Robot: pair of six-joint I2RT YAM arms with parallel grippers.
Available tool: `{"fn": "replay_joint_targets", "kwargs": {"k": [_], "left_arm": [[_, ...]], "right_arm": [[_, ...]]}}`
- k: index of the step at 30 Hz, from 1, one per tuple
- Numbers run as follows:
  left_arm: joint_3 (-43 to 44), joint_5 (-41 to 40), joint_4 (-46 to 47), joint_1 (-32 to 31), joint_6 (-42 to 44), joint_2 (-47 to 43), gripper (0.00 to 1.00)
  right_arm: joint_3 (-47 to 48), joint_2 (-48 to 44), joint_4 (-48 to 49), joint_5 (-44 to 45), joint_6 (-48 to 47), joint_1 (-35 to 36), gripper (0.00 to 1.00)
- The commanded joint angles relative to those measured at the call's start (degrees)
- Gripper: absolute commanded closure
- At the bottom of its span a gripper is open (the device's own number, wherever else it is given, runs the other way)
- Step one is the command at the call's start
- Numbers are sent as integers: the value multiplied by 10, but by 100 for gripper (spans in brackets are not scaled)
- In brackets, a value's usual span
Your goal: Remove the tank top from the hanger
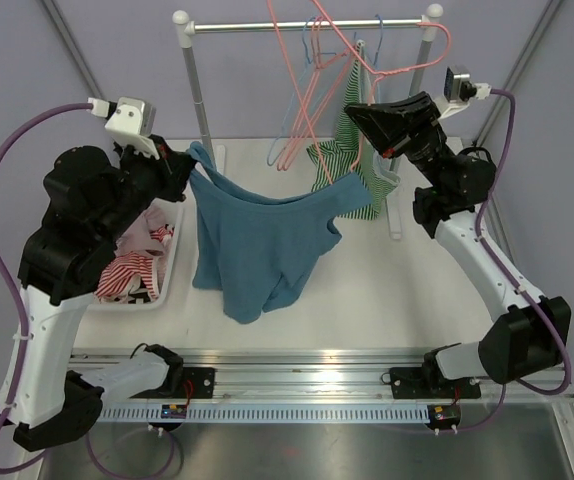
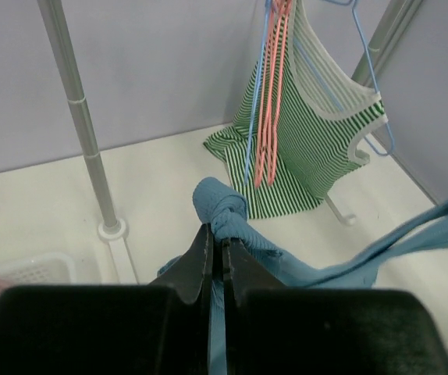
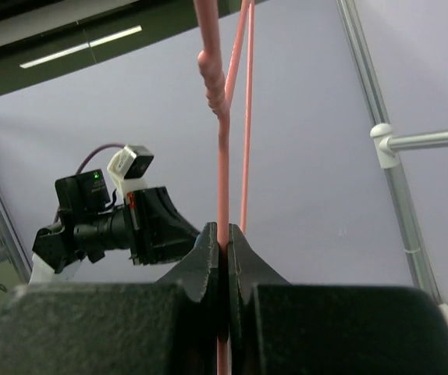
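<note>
The blue tank top (image 1: 257, 240) hangs spread above the table between my two arms. My left gripper (image 1: 189, 172) is shut on one bunched strap of the tank top (image 2: 222, 201), seen in the left wrist view at the tips of that gripper (image 2: 217, 234). The other side stretches right towards a pink hanger (image 1: 414, 64). My right gripper (image 1: 357, 112) is raised near the rail and shut on the wire of this hanger (image 3: 222, 156), which runs up between the closed jaws of the right gripper (image 3: 222, 233). Where the strap meets the hanger is hidden.
A clothes rack (image 1: 307, 24) stands at the back, its left post (image 2: 83, 141) close to my left gripper. On it hang a green striped top (image 1: 352, 160) on a blue hanger, plus bare pink hangers (image 2: 271, 94). A white basket (image 1: 172, 270) of clothes sits at left.
</note>
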Motion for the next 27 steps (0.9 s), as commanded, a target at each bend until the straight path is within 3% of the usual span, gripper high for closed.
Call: {"fn": "replay_joint_targets", "kwargs": {"k": [1,2,3,4,5,7,10,14,15,16,22,23,26,27], "left_arm": [[-11,-16,-20,3,0,-31,100],[-15,-46,-28,3,-1,-34,100],[-30,-59,-38,3,-3,-36,100],[-38,-75,-44,3,-7,-36,100],[-47,-96,-50,3,-8,-36,100],[-91,-89,-46,3,-3,-42,100],[-162,-52,-16,3,-9,-66,100],[-209,-8,14,3,-36,-89,100],[-219,6,21,3,-40,-95,100],[-236,28,30,3,-45,-109,100],[-281,88,79,3,-73,-153,100],[-283,81,81,3,-76,-163,100],[-274,-25,59,3,-84,-158,100],[-268,-53,42,3,-87,-146,100]], "right_arm": [[45,-20,139,38,19,5,100],[44,-57,75,32,-24,7,100],[43,-79,-3,43,-128,13,100],[53,-102,-187,62,-186,16,100],[60,-140,-273,140,-237,21,100],[48,-169,-378,204,-323,22,100],[-42,-219,-298,265,-362,23,100],[-137,-241,-129,210,-342,23,100],[-176,-237,-32,199,-326,22,100],[-187,-230,5,191,-311,22,100],[-213,-184,105,175,-251,23,100],[-208,-176,107,168,-252,22,100],[-170,-209,-28,178,-305,23,100],[-151,-222,-183,191,-321,23,100]]}}
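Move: The left hand, still gripping the blue tank top, has its clear table spot some 48 cm below, 12 cm to the right and 6 cm back; the laundry basket lies about 24 cm left, 5 cm ahead and 43 cm down. From the right hand, holding the pink hanger, the rack bar's middle is roughly 24 cm ahead, 9 cm left and 5 cm up, with the green striped top about 22 cm ahead, straight in line and 20 cm lower. Left lowers the tank top about 14 cm, rebounding slightly; right swings the hanger back-right, then forward and down. ##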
